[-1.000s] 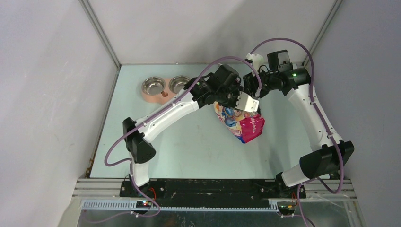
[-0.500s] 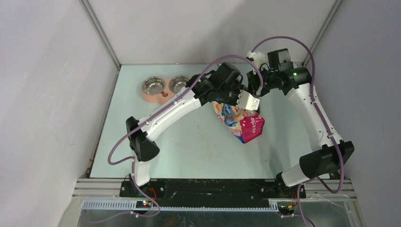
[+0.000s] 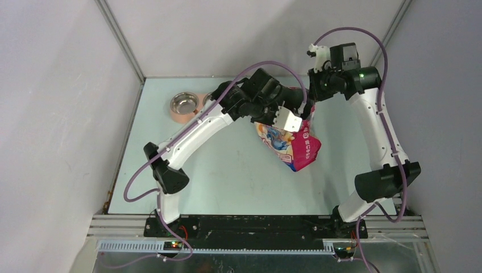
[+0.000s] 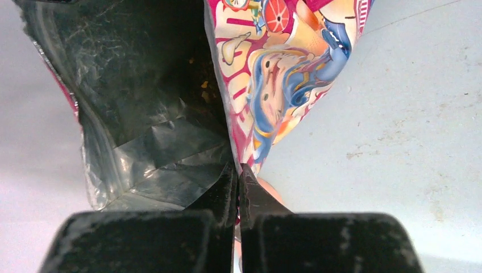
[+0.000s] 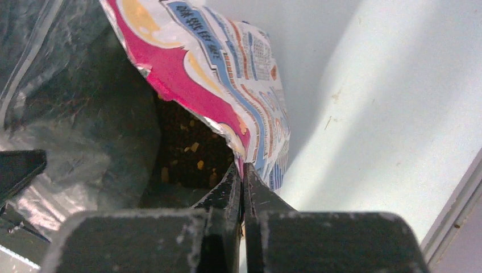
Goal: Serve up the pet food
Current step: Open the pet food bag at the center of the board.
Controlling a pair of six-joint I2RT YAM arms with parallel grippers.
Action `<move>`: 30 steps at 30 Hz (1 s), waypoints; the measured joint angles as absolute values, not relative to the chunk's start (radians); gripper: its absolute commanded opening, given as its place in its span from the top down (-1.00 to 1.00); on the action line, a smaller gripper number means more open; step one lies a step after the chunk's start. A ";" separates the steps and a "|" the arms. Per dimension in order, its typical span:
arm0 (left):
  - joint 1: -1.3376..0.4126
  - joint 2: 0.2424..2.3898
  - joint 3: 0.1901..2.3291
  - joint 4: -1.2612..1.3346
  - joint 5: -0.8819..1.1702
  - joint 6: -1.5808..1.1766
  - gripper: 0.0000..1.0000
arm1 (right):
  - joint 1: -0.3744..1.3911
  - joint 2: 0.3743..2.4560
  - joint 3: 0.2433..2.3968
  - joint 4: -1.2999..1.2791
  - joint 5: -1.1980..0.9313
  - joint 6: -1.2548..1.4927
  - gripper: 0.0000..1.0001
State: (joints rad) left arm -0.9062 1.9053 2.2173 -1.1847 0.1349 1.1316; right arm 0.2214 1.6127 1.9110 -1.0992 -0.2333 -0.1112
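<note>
The pet food bag (image 3: 294,147), glossy pink and blue with a cartoon cat, hangs by its opened top between my two grippers, above the table's middle. My left gripper (image 3: 296,108) is shut on one rim of the mouth; in the left wrist view its jaws (image 4: 239,170) pinch the printed wall (image 4: 284,85). My right gripper (image 3: 311,105) is shut on the opposite rim (image 5: 242,170), clamping the bag edge (image 5: 216,62). Brown kibble (image 5: 187,148) shows deep inside the silver-lined bag, and a few pieces (image 4: 203,85) also show in the left wrist view.
A pink feeder (image 3: 181,116) stands at the back left with one steel bowl (image 3: 184,103) showing; my left arm covers its right half. Grey walls enclose the table on the left, back and right. Purple cables loop over both arms.
The right gripper has shut on the bag's rim, the left one having shut just before. Both wrists have risen and shifted back, pulling the bag's mouth up, and the left arm now hides the right bowl.
</note>
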 measured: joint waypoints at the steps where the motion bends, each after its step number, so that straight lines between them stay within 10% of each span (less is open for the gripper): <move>1: -0.903 1.905 2.226 -1.189 0.142 1.131 1.00 | 0.213 1.621 1.924 -1.100 -0.231 -0.104 1.00; 17: -0.864 1.870 2.242 -1.064 0.232 1.015 1.00 | 0.190 1.690 2.028 -1.114 -0.255 -0.093 1.00; 23: -0.863 1.851 2.280 -0.993 0.245 0.994 -0.42 | 0.173 1.733 2.105 -1.152 -0.315 -0.078 1.00; 30: -0.900 1.851 2.313 -1.000 0.291 0.982 -0.69 | 0.163 1.709 2.027 -1.073 -0.362 -0.069 1.00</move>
State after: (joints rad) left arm -0.9001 1.8507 2.3131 -0.9997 0.2909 0.9825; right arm 0.1635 1.7088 2.0270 -1.0725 -0.3618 -0.0692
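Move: The pet food bag hangs mouth-up between the two hands, near rim already pinched by the left and far rim by the right. Its middle is about 4 cm ahead, 6 cm right and 13 cm below the left hand; from the right hand, some 4 cm back, 5 cm left and 14 cm down. The pink bowl stand lies roughly 30 cm left of the left hand, 16 cm farther out and 24 cm lower. The bag's near rim is drawn upward by the left hand's shut fingers, then let go as they spread nearly wide while the hand still climbs, about 9 cm in all, drifting right and swinging its fingertips some 20 degrees up to the right. The far rim stays pinched in the right hand, which eases about 3 cm forward and slightly up. ##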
